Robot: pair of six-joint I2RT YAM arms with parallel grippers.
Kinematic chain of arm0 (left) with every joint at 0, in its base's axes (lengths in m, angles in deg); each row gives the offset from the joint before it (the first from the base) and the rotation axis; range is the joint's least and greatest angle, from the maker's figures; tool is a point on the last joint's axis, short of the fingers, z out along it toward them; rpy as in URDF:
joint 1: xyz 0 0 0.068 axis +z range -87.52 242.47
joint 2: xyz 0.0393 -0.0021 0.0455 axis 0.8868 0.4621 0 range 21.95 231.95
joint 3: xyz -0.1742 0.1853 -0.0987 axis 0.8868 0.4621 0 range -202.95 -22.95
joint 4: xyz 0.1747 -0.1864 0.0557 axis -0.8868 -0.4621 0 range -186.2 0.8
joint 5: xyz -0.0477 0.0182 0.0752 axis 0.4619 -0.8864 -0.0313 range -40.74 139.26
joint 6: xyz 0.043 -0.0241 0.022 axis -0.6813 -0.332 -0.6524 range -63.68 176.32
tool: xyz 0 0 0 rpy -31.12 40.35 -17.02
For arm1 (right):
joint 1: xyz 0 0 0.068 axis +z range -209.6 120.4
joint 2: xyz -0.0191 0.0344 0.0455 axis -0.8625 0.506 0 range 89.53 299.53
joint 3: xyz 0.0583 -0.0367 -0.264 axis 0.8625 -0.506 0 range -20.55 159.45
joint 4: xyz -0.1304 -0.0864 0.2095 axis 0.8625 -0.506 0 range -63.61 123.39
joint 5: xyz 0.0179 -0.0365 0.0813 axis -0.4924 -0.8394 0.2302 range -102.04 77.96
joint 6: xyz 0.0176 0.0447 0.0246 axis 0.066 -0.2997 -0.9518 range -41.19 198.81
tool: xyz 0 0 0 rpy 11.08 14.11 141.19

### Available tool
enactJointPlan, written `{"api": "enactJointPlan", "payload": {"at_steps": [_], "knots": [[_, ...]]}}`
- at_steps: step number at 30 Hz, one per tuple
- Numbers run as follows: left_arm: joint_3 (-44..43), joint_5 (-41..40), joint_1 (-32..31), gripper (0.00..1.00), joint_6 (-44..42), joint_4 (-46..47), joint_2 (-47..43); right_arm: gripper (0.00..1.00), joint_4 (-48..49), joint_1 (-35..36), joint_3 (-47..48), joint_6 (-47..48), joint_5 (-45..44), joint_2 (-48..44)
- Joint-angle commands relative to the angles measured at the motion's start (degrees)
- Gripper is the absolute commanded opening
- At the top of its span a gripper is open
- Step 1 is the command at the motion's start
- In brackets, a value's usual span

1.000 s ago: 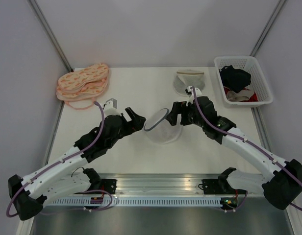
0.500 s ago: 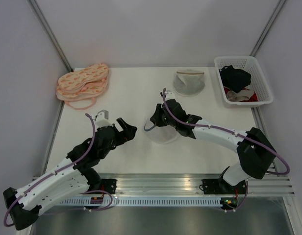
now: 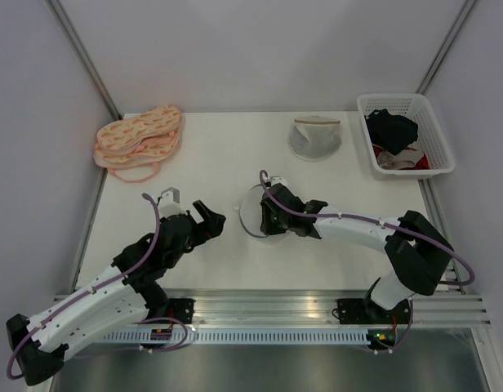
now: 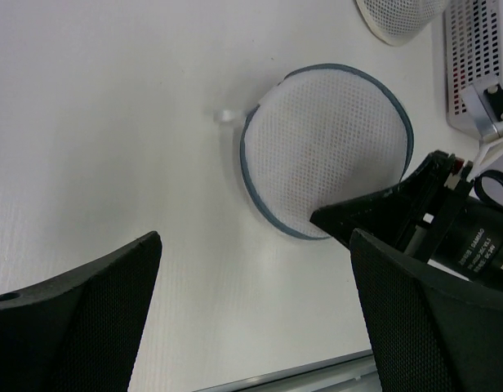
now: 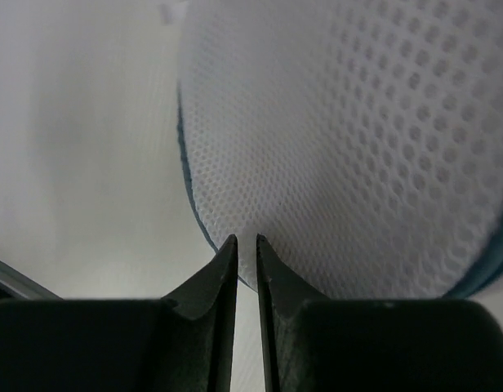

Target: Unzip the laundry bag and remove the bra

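The laundry bag is a round white mesh bag with a thin dark rim, lying flat on the table at the middle. In the left wrist view the laundry bag shows a small white tab at its left rim. My right gripper is over the bag's near side. Its jaws are almost closed, pinching the mesh at the rim. My left gripper is open and empty, to the left of the bag and apart from it. The bra does not show.
A stack of peach-orange bras lies at the back left. A greyer mesh bag sits at the back middle. A white basket with dark clothes stands at the back right. The table's near edge rail is just below both grippers.
My right gripper has moved left and down with the bag, which went from tilted up to lying flat. My left gripper has drawn back to the left, away from the bag's rim.
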Motion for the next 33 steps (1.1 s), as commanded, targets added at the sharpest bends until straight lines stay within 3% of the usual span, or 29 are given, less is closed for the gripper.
{"api": "enactJointPlan", "payload": {"at_steps": [1,11,16,19,26,30,33], "knots": [[-0.4,-2.1,-0.2,1.0,0.7,0.9,1.0,0.2,-7.8,0.4,-2.3,1.5,-2.1,-4.7],[3.6,1.6,0.2,1.0,-13.9,22.4,11.7,0.24,-16.3,0.4,-4.9,5.2,-13.3,-7.3],[2.7,5.4,1.5,1.0,-22.7,31.7,23.9,0.24,-15.6,-1.4,-5.6,6.9,-16.7,-6.3],[1.8,11.3,2.8,1.0,-25.6,37.2,28.6,0.24,-14.2,-2.8,-5.9,8.4,-17.0,-5.6],[1.5,28.3,3.0,1.0,-30.1,49.0,30.2,0.24,-11.7,-4.1,-5.7,11.7,-15.5,-6.0],[1.9,37.4,3.0,1.0,-32.2,50.2,31.8,0.23,-11.1,-4.5,-5.6,12.8,-14.8,-6.1],[-2.2,39.0,3.0,1.0,-33.2,43.6,36.5,0.23,-11.0,-4.7,-5.1,13.1,-14.5,-6.4]]}}
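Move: The laundry bag's middle lies about 15 cm right of the left hand, 2 cm ahead and some 12 cm lower. The right gripper already has the bag near its near edge, with the bag's middle about 4 cm ahead of that hand, level sideways and 2 cm lower. A second mesh bag lies 26 cm ahead and 30 cm right of the left hand; the peach bag lies 25 cm ahead and 24 cm left of it. Keep the right gripper's hold on the mesh and draw the laundry bag some 11 cm to the right, rolling the wrist about 20 degrees so the hand's left side dips. Bring the left gripper, wide open, right, forward and down towards the zip, then on to the right while rising slightly and easing back, about 13 cm to the right in all, swinging clockwise nearly 40 degrees. ##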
